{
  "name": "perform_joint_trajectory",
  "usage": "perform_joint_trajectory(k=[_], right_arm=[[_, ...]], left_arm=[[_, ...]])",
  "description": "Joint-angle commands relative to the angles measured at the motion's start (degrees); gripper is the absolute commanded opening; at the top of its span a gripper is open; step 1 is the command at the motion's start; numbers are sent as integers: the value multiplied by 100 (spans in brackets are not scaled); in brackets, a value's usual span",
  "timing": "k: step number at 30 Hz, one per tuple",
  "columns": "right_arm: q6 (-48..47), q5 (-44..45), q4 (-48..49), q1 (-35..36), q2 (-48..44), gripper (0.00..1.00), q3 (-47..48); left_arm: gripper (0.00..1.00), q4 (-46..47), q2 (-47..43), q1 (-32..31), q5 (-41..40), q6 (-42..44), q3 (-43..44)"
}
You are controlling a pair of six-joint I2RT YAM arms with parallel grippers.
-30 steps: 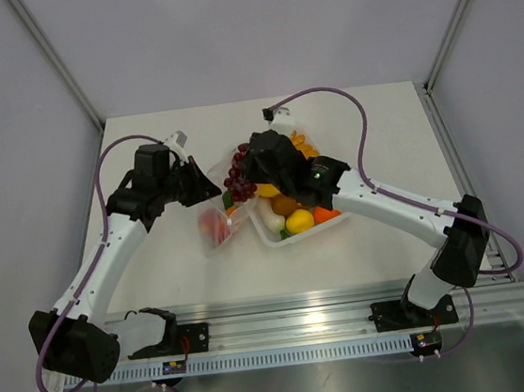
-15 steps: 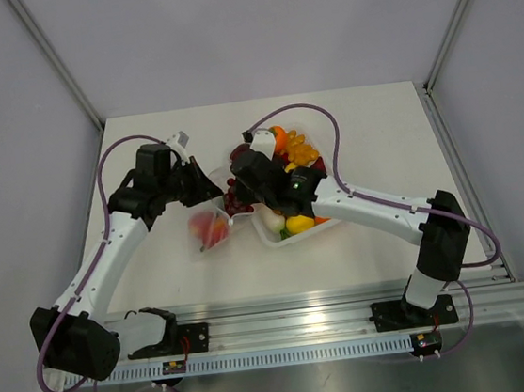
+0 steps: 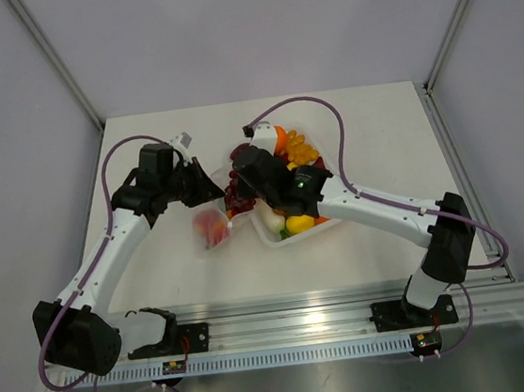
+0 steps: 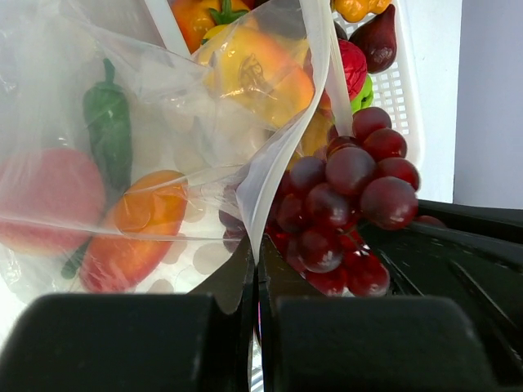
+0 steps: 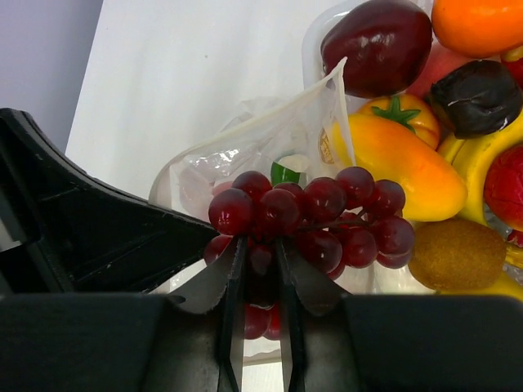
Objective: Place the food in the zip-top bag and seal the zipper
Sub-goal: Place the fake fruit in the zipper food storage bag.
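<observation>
The clear zip-top bag (image 3: 213,228) hangs from my left gripper (image 4: 257,253), which is shut on the mouth edge (image 4: 282,155) where the zipper runs. Inside the bag lie a red piece (image 4: 49,192), an orange piece (image 4: 135,229) and a green pepper (image 4: 109,131). My right gripper (image 5: 260,253) is shut on the stem part of the purple grapes (image 5: 319,212) and holds them at the bag's mouth (image 3: 231,198), beside the lifted edge. More food fills the white tray (image 3: 277,242): a dark red apple (image 5: 377,45), a yellow-orange piece (image 5: 400,167) and a brown kiwi (image 5: 453,253).
The tray's near-left corner touches the bag. The left arm's black wrist (image 5: 82,220) sits close to the left of the grapes. Purple cables (image 3: 329,122) loop over the back of the table. A metal rail (image 3: 332,316) runs along the near edge.
My right arm has moved only a little, keeping the grapes at the bag's mouth. The left gripper has kept its hold; the bag shifted slightly.
</observation>
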Motion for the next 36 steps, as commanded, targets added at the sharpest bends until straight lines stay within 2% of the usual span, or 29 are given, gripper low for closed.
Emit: perform_joint_trajectory(k=[1,16,31,36], right_arm=[[-108,190,273,94,-337,13,338],[-336,427,344,182,-442,14,575],[-319,181,476,296,-338,14,663],[-56,-21,511,305,-215,14,391]], left_arm=[[0,238,43,-22,239,24,-10],[0,176,-45,-22,195,59,-27],[0,159,-124,-22,248,94,-36],[0,124,-177,-22,239,120,-27]])
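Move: The grapes are already pinched in my right hand. The bag's open mouth lies about 6 cm below that hand, some 2 cm to its left and 1 cm back. The yellow mango in the tray is level with my right hand, 4 cm to its right and 15 cm below, and the fruit already in the bag is 8 cm back, 8 cm left and 17 cm down. From my left hand, closed on the bag's rim, the mouth's middle is 1 cm ahead, 3 cm right and 3 cm below. I raise the grapes about 5 cm almost straight up with my right hand, away from the bag's mouth and the film they hang against, tipping the fingers up some 5 degrees and easing slightly back and left late in the lift, my grip unchanged. My left hand stays put and keeps the rim pinched. ##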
